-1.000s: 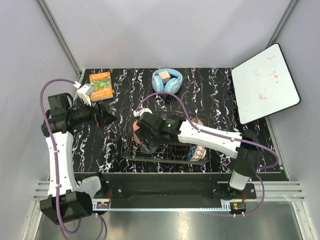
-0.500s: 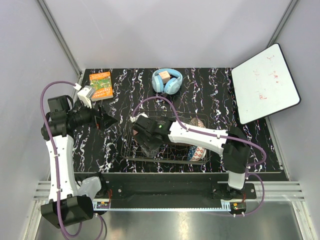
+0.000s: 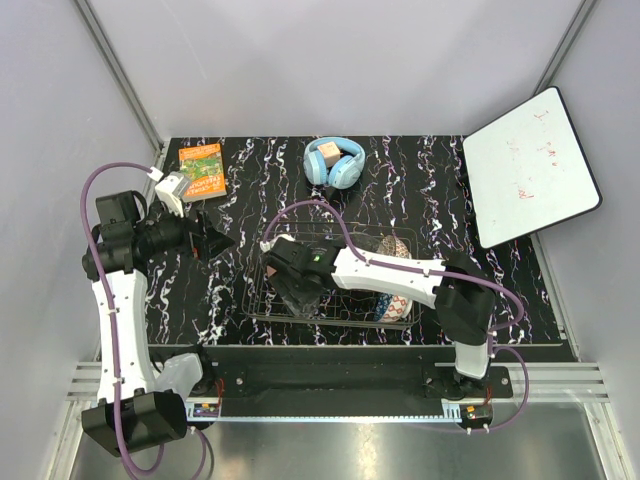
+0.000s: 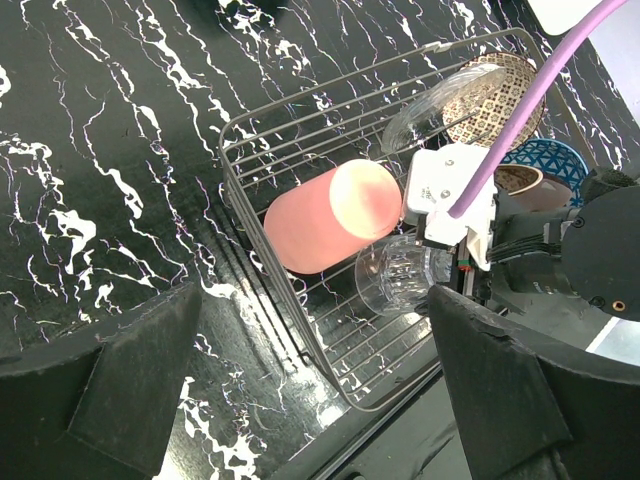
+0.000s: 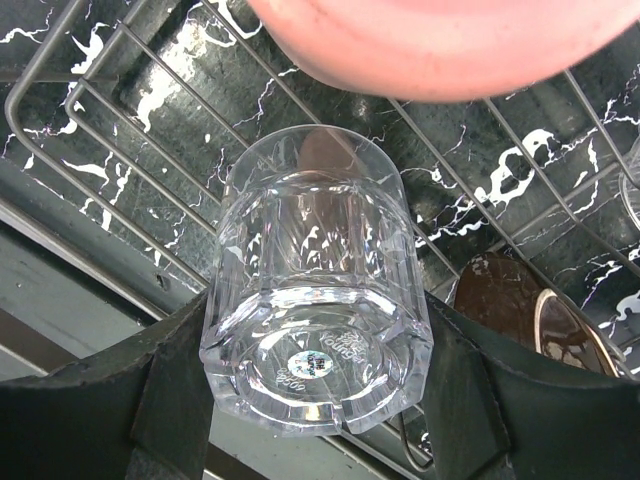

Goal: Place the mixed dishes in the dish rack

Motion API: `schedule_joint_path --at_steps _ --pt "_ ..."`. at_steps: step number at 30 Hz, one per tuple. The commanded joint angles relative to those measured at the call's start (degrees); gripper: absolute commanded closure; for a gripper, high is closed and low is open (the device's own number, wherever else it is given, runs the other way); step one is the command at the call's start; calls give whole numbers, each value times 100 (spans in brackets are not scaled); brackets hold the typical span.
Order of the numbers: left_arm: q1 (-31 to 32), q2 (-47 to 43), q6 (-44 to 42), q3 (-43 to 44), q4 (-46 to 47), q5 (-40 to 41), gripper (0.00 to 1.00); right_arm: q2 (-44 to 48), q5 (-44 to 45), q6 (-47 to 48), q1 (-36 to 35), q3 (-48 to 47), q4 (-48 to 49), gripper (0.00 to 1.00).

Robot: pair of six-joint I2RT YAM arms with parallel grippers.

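Observation:
The dish rack [image 3: 254, 303] sits at the middle front of the table; its rim also shows in the left wrist view [image 4: 240, 190]. In it lie the salmon-pink cup [image 4: 325, 225], the clear glass dish [image 4: 430, 110], the beige-brown bowl [image 4: 495, 95] and the blue-patterned bowl [image 4: 545, 165]. My right gripper [image 3: 298, 290] is shut on the clear glass tumbler [image 5: 310, 290], mouth down, low over the rack's front left part, just in front of the cup [image 5: 440, 40]. My left gripper [image 3: 215, 240] is open and empty, above the table left of the rack.
Light-blue headphones [image 3: 334, 162] lie at the back middle and an orange book [image 3: 202, 170] at the back left. A white board [image 3: 530, 165] leans at the right edge. The table's front edge runs just in front of the rack's near rim.
My right gripper has brought the tumbler lower over the same part of the rack. The left arm has hardly moved.

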State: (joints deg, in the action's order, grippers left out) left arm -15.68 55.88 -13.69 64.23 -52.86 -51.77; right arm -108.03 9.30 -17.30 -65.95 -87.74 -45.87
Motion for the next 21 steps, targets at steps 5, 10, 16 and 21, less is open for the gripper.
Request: schedule_joint_path --at_steps 5,10,16,21 --pt "4 -42 -90 213 136 0 1 212 45 139 -32 38 131 33" --pt "-5 -33 -55 231 136 -44 1 282 151 157 -93 12 131 0" --pt "4 -59 -55 213 118 -35 1 361 327 157 -137 -102 61 0" --pt "4 -68 -107 213 101 -18 1 581 572 183 -155 -436 -264 0"
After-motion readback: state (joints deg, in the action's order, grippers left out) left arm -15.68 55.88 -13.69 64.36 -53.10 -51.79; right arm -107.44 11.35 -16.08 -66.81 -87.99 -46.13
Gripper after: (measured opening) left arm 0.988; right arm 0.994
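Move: Between the right fingers is the clear glass, tipped on its side low in the rack's near left part, its middle about 1 cm ahead of the hand point and 1 cm below. The pink cup lies some 8 cm ahead and 3 cm left, roughly level in height. The brown bowl stands about 11 cm right and 2 cm ahead. From the left hand, the glass is about 15 cm right, 8 cm back and 18 cm below. Holding its place beside the pink cup, low in the rack, the right hand opens its fingers the rest of the way, from about three-quarters to fully wide, and lets go of the clear glass on both sides. The wrist hardly turns; only at the very end does the hand begin to ease up, by about half a centimetre. ##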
